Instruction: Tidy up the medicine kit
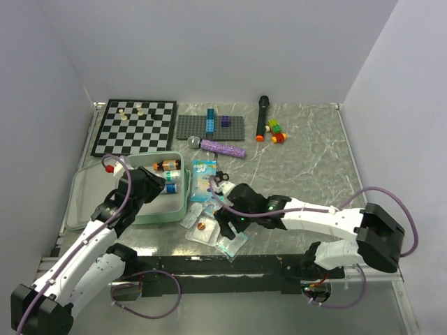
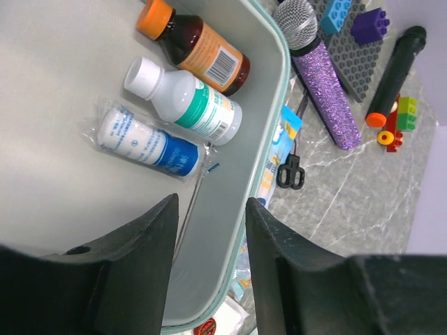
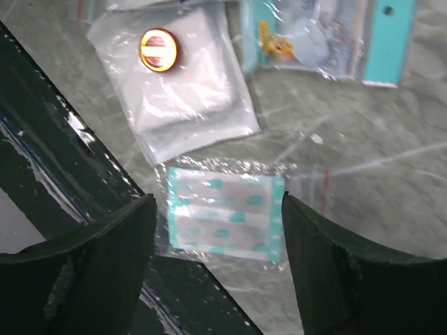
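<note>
The medicine kit (image 1: 157,218) lies open at the left, mint green with a grey lining, its lid (image 1: 87,199) folded out to the left. Inside it lie a brown bottle with an orange cap (image 2: 195,45), a white bottle with a green label (image 2: 185,101) and a bagged blue-and-white roll (image 2: 150,143). My left gripper (image 2: 209,230) hangs open over the inside of the kit, holding nothing. My right gripper (image 3: 218,230) is open above a bagged teal-spotted plaster packet (image 3: 225,213) at the table's front edge, a finger on each side of it.
A gauze packet with a round red tin (image 3: 159,50) and a cartoon-printed packet (image 3: 321,35) lie beside the plasters. Black scissors (image 2: 290,171) lie right of the kit. Behind are a chessboard (image 1: 136,127), a grey studded plate (image 1: 209,127), a purple microphone (image 1: 222,147), a black microphone (image 1: 262,117) and bricks (image 1: 277,131).
</note>
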Motion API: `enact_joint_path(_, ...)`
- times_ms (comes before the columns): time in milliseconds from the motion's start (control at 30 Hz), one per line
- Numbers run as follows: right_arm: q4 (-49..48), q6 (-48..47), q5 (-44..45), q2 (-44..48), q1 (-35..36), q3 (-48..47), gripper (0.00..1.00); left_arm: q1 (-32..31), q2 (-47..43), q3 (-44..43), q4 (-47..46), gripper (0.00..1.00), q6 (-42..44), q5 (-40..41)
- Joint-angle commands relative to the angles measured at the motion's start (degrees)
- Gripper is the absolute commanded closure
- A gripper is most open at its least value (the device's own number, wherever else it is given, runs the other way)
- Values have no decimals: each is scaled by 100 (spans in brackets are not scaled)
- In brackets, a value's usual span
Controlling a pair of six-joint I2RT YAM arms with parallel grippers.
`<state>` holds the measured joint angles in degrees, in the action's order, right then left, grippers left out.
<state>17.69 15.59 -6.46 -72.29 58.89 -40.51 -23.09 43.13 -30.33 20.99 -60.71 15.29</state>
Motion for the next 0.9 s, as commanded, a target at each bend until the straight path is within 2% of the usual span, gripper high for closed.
enact_joint_path(0, 23, 180, 259, -766, 166, -659, 24, 15, -130, 18, -131, 53, 33, -105)
enact_joint_path(333, -12, 523, 4, -2042, 175, -1398, 25, 15, -674, 325, -43, 53, -46, -70)
enact_joint_path(567, -117, 594, 49, -2060, 175, -1407, 30, 15, -745, 396, -7, 53, -38, -114)
enact_joint_path(700, -21, 585, -57, -2455, 175, -1591, 40, 15, -807, 484, -52, 53, -55, -149)
enact_joint_path(867, 76, 603, -31, -2509, 175, -1653, 53, 15, -850, 484, 19, 53, -20, -140)
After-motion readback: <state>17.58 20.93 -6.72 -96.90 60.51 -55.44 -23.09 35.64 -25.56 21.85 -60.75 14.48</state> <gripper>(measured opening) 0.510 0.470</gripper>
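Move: The white gauze pouch's middle is roughly 7 cm to the right hand's left, level with it fore and aft and about 5 cm below. The red tin on it sits some 8 cm left and 1 cm ahead. The patch packet lies almost under the hand, 3 cm back and 2 cm to its right; the tape pouch is 8 cm ahead, 4 cm left. From the left hand, the gauze pouch lies about 13 cm right and 12 cm back, well below. The right fingertips come down to the near-right edge of the white gauze pouch and seem to just touch it. The hand goes left by about 6 cm, sinking nearly 5 cm on the way, mostly early, with a small tilt of the wrist; then the fingers narrow by about a third without shutting. ##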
